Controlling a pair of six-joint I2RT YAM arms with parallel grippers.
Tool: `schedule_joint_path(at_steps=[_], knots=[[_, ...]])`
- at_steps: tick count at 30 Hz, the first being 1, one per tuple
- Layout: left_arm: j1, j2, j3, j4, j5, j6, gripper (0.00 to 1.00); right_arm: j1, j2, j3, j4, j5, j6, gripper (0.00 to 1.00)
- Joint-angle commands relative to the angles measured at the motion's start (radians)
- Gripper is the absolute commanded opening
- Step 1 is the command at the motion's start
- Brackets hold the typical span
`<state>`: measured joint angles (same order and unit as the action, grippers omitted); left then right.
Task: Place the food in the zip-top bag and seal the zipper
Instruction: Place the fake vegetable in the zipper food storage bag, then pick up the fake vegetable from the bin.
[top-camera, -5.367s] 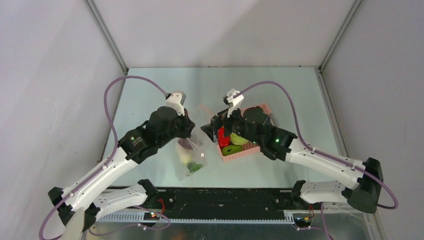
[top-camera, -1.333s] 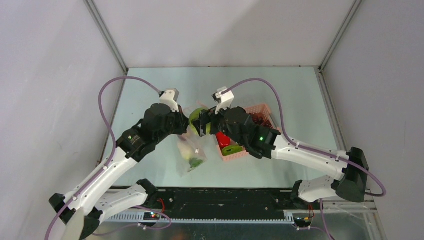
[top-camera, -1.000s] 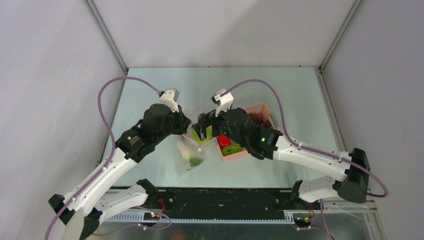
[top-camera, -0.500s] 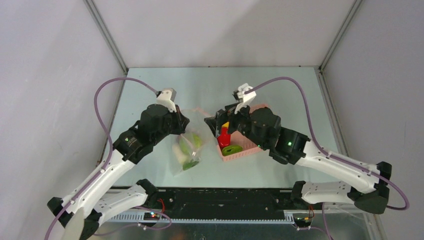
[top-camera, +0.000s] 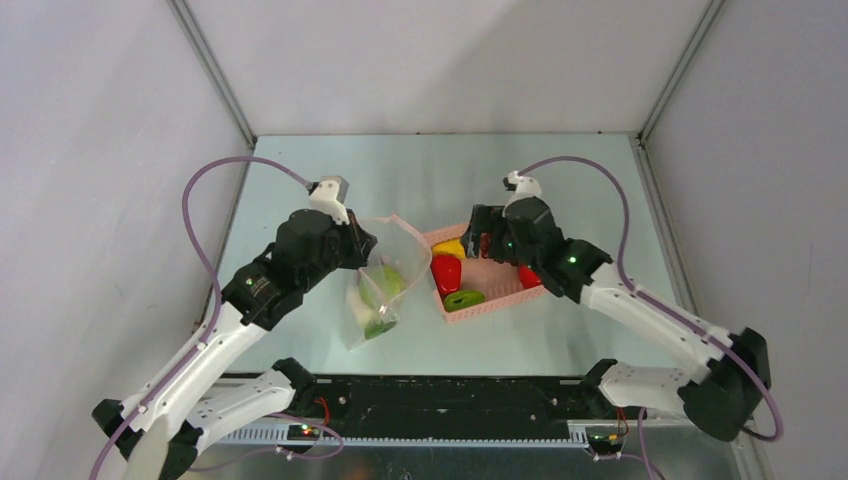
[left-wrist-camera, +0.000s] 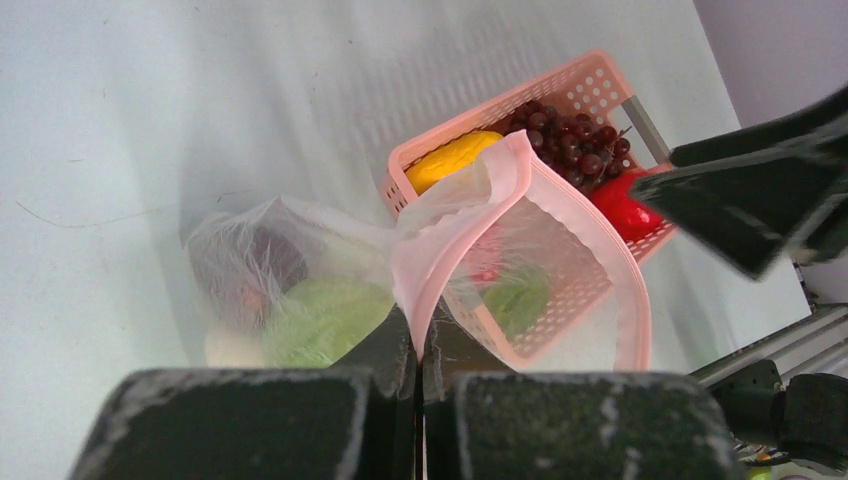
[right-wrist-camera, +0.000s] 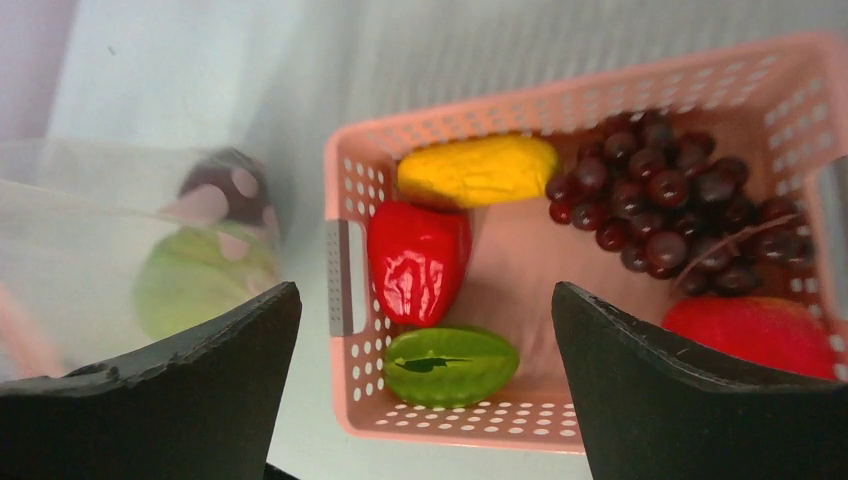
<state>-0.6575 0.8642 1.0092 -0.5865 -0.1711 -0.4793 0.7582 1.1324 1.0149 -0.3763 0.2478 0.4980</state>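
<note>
My left gripper (left-wrist-camera: 420, 345) is shut on the pink zipper (left-wrist-camera: 520, 165) edge of the zip-top bag (top-camera: 400, 250) and holds its mouth open. Inside the bag lie a leafy green piece (left-wrist-camera: 320, 315), a dark maroon piece (left-wrist-camera: 250, 265) and a white piece (left-wrist-camera: 228, 347). My right gripper (right-wrist-camera: 425, 290) hangs open and empty above the pink basket (right-wrist-camera: 345, 195). More food lies in the basket: a yellow piece (right-wrist-camera: 475, 170), a red pepper (right-wrist-camera: 418, 255), a lime-green piece (right-wrist-camera: 450, 365), dark grapes (right-wrist-camera: 660, 200) and a red fruit (right-wrist-camera: 760, 335).
The basket (top-camera: 495, 305) sits just right of the bag on the pale green table (top-camera: 560, 180), its near left corner close to the bag's side. Grey walls enclose the table on three sides. Both arm bases stand at the near edge.
A green piece that was at the bag's mouth with my right gripper now lies inside the bag. The right gripper has drawn back rightwards over the basket. The left gripper keeps its hold.
</note>
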Motion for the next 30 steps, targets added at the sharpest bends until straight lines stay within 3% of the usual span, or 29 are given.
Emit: schedule_joint_path(at_steps=[1,8,18,30], knots=[[0.01,-0.009,-0.011,0.047,0.007,-0.002,0.0,-0.007,0.111,-0.024,0.093,-0.091,0.053,0.99],[0.011,0.007,-0.008,0.042,0.008,-0.001,0.0,0.037,0.28,-0.014,0.207,0.024,0.23,0.99],[0.012,0.011,-0.007,0.041,0.031,0.001,0.0,0.108,0.487,0.071,0.159,0.139,0.377,0.99],[0.012,0.016,-0.01,0.048,0.059,-0.002,0.0,0.101,0.541,0.076,0.173,0.162,0.445,0.99]])
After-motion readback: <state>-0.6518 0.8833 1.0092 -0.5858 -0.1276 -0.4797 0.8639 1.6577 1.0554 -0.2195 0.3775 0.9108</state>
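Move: The red pepper that the open right hand goes for lies about 18 cm below it, some 7 cm to its left and 2 cm ahead. The yellow vegetable is about 5 cm beyond the pepper, and the green vegetable some 6 cm nearer the base and 4 cm to the pepper's right. The bag's body stands about 13 cm left of the pepper. From the left hand, pinching the bag's rim, the pepper is roughly 14 cm right, 3 cm ahead and 21 cm below. Towards the red pepper in the basket's left end, the right hand sinks about 15 cm, shifting some 7 cm left on the way with a slight reach forward, then eases almost to a stop just above the pepper. The wrist tips down and turns clockwise, roughly 15 degrees each; the fingers stay wide open, with no touch to be seen. ##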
